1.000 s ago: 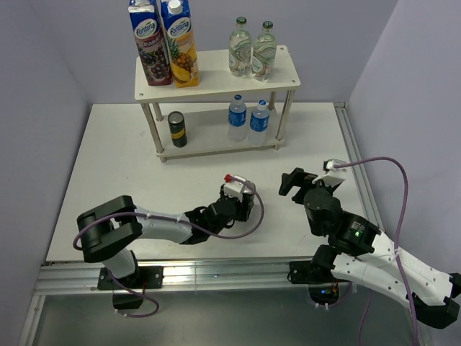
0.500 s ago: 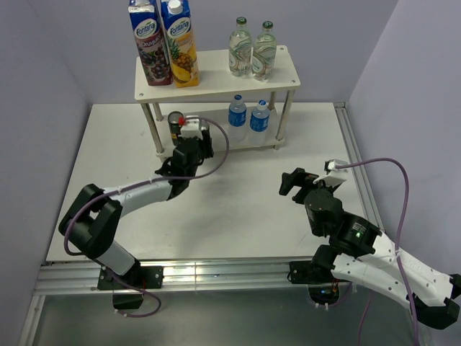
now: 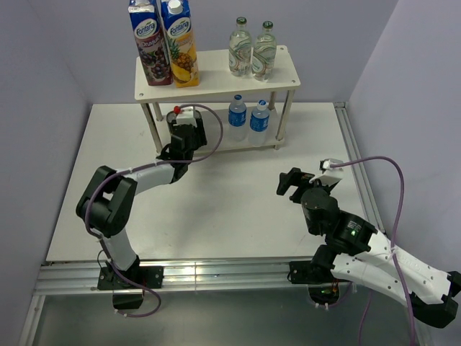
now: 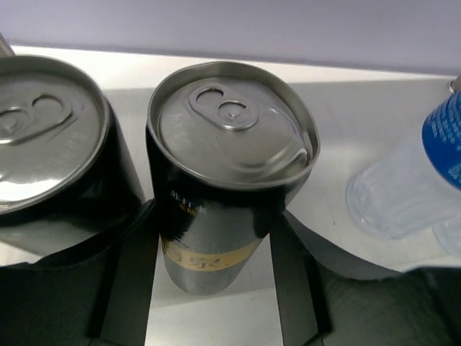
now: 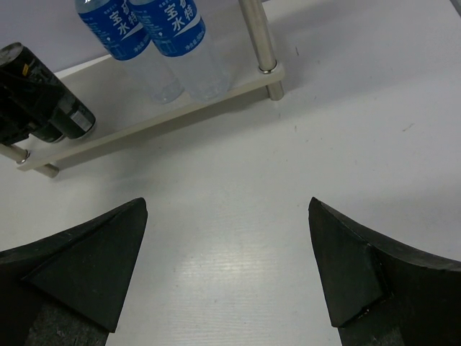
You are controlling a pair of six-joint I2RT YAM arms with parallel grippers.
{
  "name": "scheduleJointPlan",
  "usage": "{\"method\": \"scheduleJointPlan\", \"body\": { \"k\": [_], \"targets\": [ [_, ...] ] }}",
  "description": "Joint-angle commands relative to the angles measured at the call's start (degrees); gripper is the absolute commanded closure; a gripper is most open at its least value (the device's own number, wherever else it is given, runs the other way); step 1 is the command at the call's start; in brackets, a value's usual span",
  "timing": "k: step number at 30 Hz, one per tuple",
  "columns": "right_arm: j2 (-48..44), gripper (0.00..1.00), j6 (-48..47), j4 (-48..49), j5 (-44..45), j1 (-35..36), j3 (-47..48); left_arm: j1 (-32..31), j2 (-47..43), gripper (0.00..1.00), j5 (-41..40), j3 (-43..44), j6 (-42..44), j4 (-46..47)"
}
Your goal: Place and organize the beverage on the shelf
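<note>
My left gripper (image 4: 215,216) is shut on a dark silver-topped can (image 4: 230,166), one finger on each side of it. That can is upright over the lower board of the cream shelf (image 3: 216,85), close beside a second can (image 4: 50,144) on its left. In the top view the left gripper (image 3: 184,133) hides most of both cans. Two blue-capped water bottles (image 3: 237,117) (image 3: 259,120) stand to the right on the same board. Two green-capped bottles (image 3: 240,47) (image 3: 264,49) stand on the top board. My right gripper (image 3: 292,184) (image 5: 227,209) hangs open over bare table, holding nothing.
Two tall Fontana juice cartons (image 3: 151,43) (image 3: 180,43) stand at the left of the top board. A thin shelf leg (image 5: 259,36) rises right of the water bottles (image 5: 176,29). Grey walls close in the table at the back and both sides.
The left arm has swung from the table's middle up to the shelf's lower tier, carrying the can to beside the one standing there. The right arm has barely shifted.
</note>
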Motion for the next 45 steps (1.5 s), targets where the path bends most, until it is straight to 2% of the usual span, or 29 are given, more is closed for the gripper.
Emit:
{"method": "scheduleJointPlan", "body": {
  "k": [1,9,12,13,15,16,17,19,22,30,45],
  "targets": [
    [0.4,0.0,-0.08,1.94,1.15,0.32,-0.55,0.2,-0.1,1.0,0.32,2.13,0.26,9.57],
    [0.58,0.0,0.01,1.85,0.89,0.32,-0.55,0.38,2.1,1.0,-0.29,1.42,-0.09,11.33],
    [0.67,0.0,0.1,1.67,0.89,0.23,-0.55,0.38,2.28,0.84,-0.29,1.25,-0.27,11.24],
    [0.49,0.0,0.1,1.67,0.98,0.23,-0.55,0.38,2.37,0.68,-0.12,1.07,-0.27,11.07],
    [0.49,0.0,0.19,1.59,0.89,0.32,-0.46,0.29,2.54,0.5,-0.03,1.16,-0.18,10.63],
    [0.41,0.0,0.27,1.5,0.98,0.23,-0.46,0.21,2.37,0.35,-0.2,0.9,-0.35,10.45],
    [0.32,0.0,0.28,1.41,0.98,0.32,-0.38,0.2,2.28,0.27,-0.03,0.72,-0.36,10.36],
    [0.32,0.0,0.36,1.32,1.07,0.32,-0.38,0.29,1.75,0.16,0.06,0.02,-0.36,10.45],
    [0.14,0.0,0.54,1.23,1.15,0.32,-0.46,0.12,0.7,0.07,-0.11,-1.12,-0.88,10.19],
    [-0.74,0.0,1.15,0.8,1.24,0.32,-0.73,-1.38,-1.67,0.06,-0.99,-4.81,-1.41,10.1],
    [-3.02,0.0,3.44,-1.58,0.36,0.32,-0.82,-5.24,-11.68,0.07,-7.58,-15.18,-3.96,8.78]
  ]
}}
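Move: The black can in the left fingers is at its place on the lower shelf, that spot being about 1 cm ahead of the left hand and some 6 cm below it. From that hand, the first black can is about 8 cm to the left and level. The near water bottle is about 14 cm right and 1 cm ahead, the second about 21 cm right and level. From the right hand the spot is roughly 25 cm ahead, 33 cm left and 13 cm lower. The black can, still gripped by the left hand, is eased about 1 cm farther onto the lower shelf beside the first can. Then the fingers open wide and let go of it. The left hand dips about 2 cm as it starts back, then draws out some 6 cm towards its base, fingers open, rising slightly again. ##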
